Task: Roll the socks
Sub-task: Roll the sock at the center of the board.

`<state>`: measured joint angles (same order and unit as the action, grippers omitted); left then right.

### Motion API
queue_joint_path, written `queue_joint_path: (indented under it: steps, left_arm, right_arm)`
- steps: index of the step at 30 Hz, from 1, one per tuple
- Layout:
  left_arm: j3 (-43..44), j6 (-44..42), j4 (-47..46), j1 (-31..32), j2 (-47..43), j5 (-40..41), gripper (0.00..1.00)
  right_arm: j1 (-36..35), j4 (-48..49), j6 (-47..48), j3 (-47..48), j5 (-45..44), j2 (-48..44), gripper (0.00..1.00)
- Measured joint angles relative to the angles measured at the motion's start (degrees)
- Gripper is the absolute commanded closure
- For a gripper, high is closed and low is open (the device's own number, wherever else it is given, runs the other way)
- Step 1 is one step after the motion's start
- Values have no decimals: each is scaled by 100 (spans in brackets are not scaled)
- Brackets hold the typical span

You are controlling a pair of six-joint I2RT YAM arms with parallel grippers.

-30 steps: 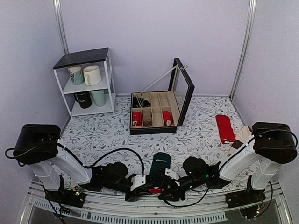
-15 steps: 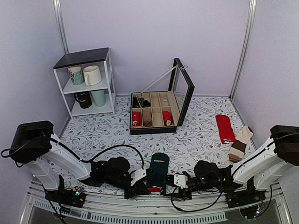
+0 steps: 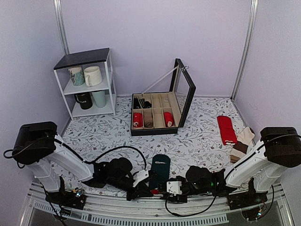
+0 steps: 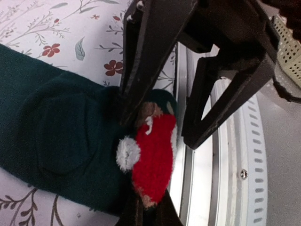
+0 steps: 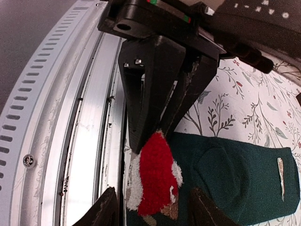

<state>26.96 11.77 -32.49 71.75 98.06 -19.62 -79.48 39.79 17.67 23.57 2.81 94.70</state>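
The socks are a dark teal strip lying flat near the table's front edge, with a fuzzy red and white patch at the near end. My left gripper is shut on that near end, and in the top view it reaches in from the left. My right gripper is open, one finger on each side of the red patch, apart from it. Seen from above, it faces the left gripper across the sock end.
An open black compartment box holds rolled socks at mid table. Red socks and beige-and-brown socks lie at the right. A white shelf with mugs stands back left. A metal rail runs just beside the sock end.
My right gripper swung out to the right, then came back to the sock end with its jaws open. The left gripper kept its hold.
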Motion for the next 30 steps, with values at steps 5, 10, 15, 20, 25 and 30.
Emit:
queue_joint_path:
  steps: [5, 10, 15, 20, 25, 30]
  left_arm:
    - [0, 33, -109, -13, 72, -76, 100]
    - [0, 35, -162, -31, 107, -129, 100]
    - [-2, 72, -184, -48, 107, -140, 59]
    - [-24, 0, -216, -15, -39, 138, 44]
    - [-299, -337, -267, -17, -433, 872, 43]
    - [-337, -1005, -721, -17, -608, 1182, 42]
  right_arm:
    - [-7, -55, -46, 42, -9, 98, 66]
    - [-46, -199, -201, 162, -28, 247, 86]
    - [-63, -267, -492, 201, -94, 249, 91]
    - [-24, -155, -1051, 129, -101, 260, 91]
    - [114, 581, -2059, -199, 42, 411, 91]
    - [160, 1346, -3104, -461, 195, 647, 91]
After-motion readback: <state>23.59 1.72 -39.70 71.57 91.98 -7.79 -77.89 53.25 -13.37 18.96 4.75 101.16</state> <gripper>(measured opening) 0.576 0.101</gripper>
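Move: The red-and-white rolled end of the dark green sock lies crosswise between the hands: its middle is about 3 cm right of the left fingers, which already pinch its left end, and level with them. It lies some 3 cm left of the open right fingers and 2 cm below. From the right hand, the middle of the flat green part is roughly 9 cm ahead, 3 cm left and 3 cm lower, while the table's near edge is about 2 cm back, 3 cm left and 4 cm lower. The right hand sinks about 1.5 cm over the right end of the roll and closes on it while the left hand keeps its pinch on the other end; the right wrist then turns the pinched end some 30 degrees, its top going forward along the sock, with a small drift to the right. Once the right fingers are shut, the left fingers open to a little over half, let go of the roll and draw off forward and up, about 4 cm each way, the wrist rolling back nearly 20 degrees. ##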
